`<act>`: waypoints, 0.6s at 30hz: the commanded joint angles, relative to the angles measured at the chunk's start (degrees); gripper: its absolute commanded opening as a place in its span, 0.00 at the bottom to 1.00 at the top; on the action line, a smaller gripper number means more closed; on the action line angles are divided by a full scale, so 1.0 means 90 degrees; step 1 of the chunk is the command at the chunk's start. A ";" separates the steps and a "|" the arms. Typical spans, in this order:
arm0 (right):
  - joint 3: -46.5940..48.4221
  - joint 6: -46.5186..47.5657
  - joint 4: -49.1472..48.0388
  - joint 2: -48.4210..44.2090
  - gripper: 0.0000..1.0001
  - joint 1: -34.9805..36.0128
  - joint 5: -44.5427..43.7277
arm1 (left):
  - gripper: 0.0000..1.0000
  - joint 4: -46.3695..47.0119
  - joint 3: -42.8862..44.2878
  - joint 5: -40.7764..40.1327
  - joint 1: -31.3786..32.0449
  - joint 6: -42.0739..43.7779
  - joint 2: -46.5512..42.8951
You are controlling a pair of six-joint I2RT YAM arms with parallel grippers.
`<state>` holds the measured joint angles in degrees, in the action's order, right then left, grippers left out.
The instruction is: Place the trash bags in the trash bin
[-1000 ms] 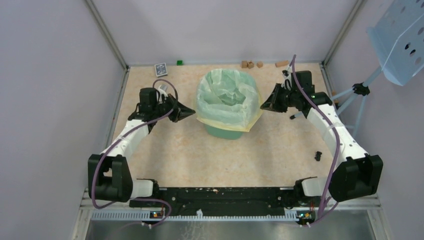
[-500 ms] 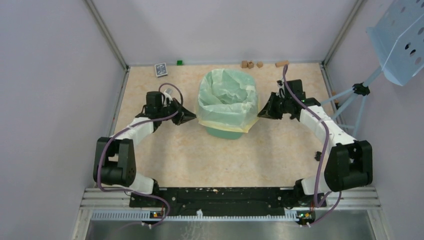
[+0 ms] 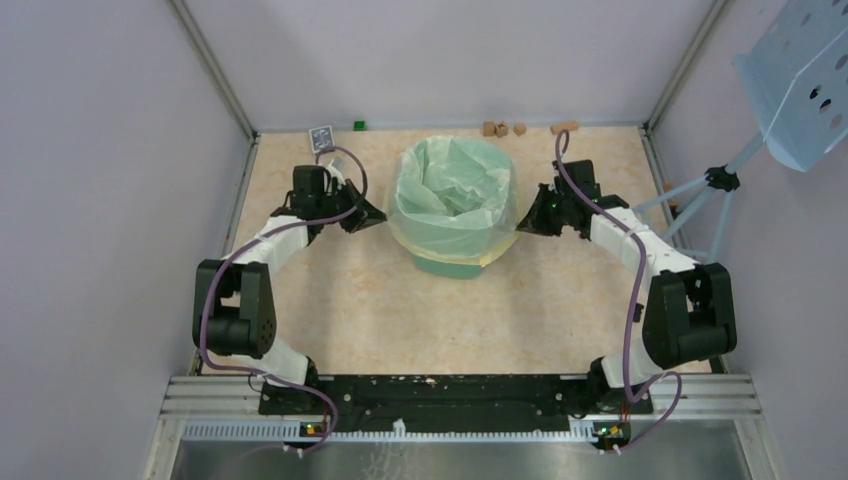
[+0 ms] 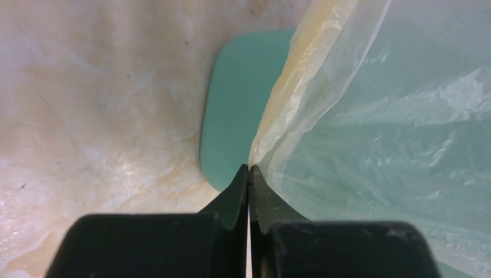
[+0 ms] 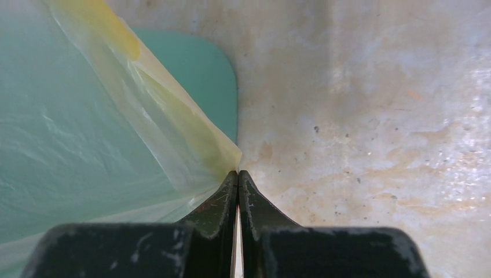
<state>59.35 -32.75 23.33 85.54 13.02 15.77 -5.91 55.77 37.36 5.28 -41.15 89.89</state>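
The mint-green trash bin (image 3: 445, 264) stands mid-table with the pale-yellow translucent trash bag (image 3: 455, 195) lining its mouth and folded down over its outer walls. My left gripper (image 3: 381, 216) is at the bin's left side, shut on the bag's rim. In the left wrist view the left gripper (image 4: 248, 169) pinches the yellow rim band of the bag (image 4: 394, 133) above the bin's base (image 4: 243, 98). My right gripper (image 3: 520, 226) is at the bin's right side. In the right wrist view the right gripper (image 5: 238, 174) is shut on a corner of the bag (image 5: 87, 145), beside the bin (image 5: 202, 69).
A card deck (image 3: 321, 137) and a green cube (image 3: 359, 125) lie at the back left. Small brown blocks (image 3: 503, 128) sit along the back edge. A blue perforated panel on a stand (image 3: 800, 80) is in front of the right wall. Grey walls enclose the table.
Both grippers have gone down beside the bin with the bag's rim in them. The flared corners of the bag are still held out from the bin's walls.
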 commanded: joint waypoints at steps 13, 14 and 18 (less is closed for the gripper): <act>0.0748 0.1027 -0.0137 -0.0612 0.46 0.0038 -0.1209 | 0.14 0.0512 0.0327 -0.0161 -0.0220 -0.0157 -0.0046; 0.0917 0.1146 0.0095 -0.0684 0.47 0.0043 -0.1334 | 0.19 0.0359 0.0381 -0.0237 -0.0225 -0.0116 -0.0102; 0.1809 0.1433 0.0992 -0.0952 0.48 0.0090 -0.1895 | 0.33 -0.0729 0.0460 -0.0908 -0.0217 -0.0290 -0.0547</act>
<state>65.95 -24.08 25.91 82.17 13.02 4.69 -4.67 57.30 34.39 3.62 -43.07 89.80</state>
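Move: Both grippers are shut on the yellow hem of the trash bag, one on each side of the trash bin, its fold right at the fingertips. The bin's middle lies about 12 cm to the right of the left hand and about level with it fore and aft. From the right hand the same bin is some 13 cm to the left and about 3 cm farther out. Both hands are roughly halfway up the bin. Draw both grippers forward along the sides of the bin with the hem, easing each outward from the bin. Take the left about 2 cm forward and a little left and up, then part its fingers about a quarter around the hem. Open the right about halfway, letting go of the hem, and lift it about 5 cm while going 3 cm forward and 3 cm right, its fingers tilting up and outward. ##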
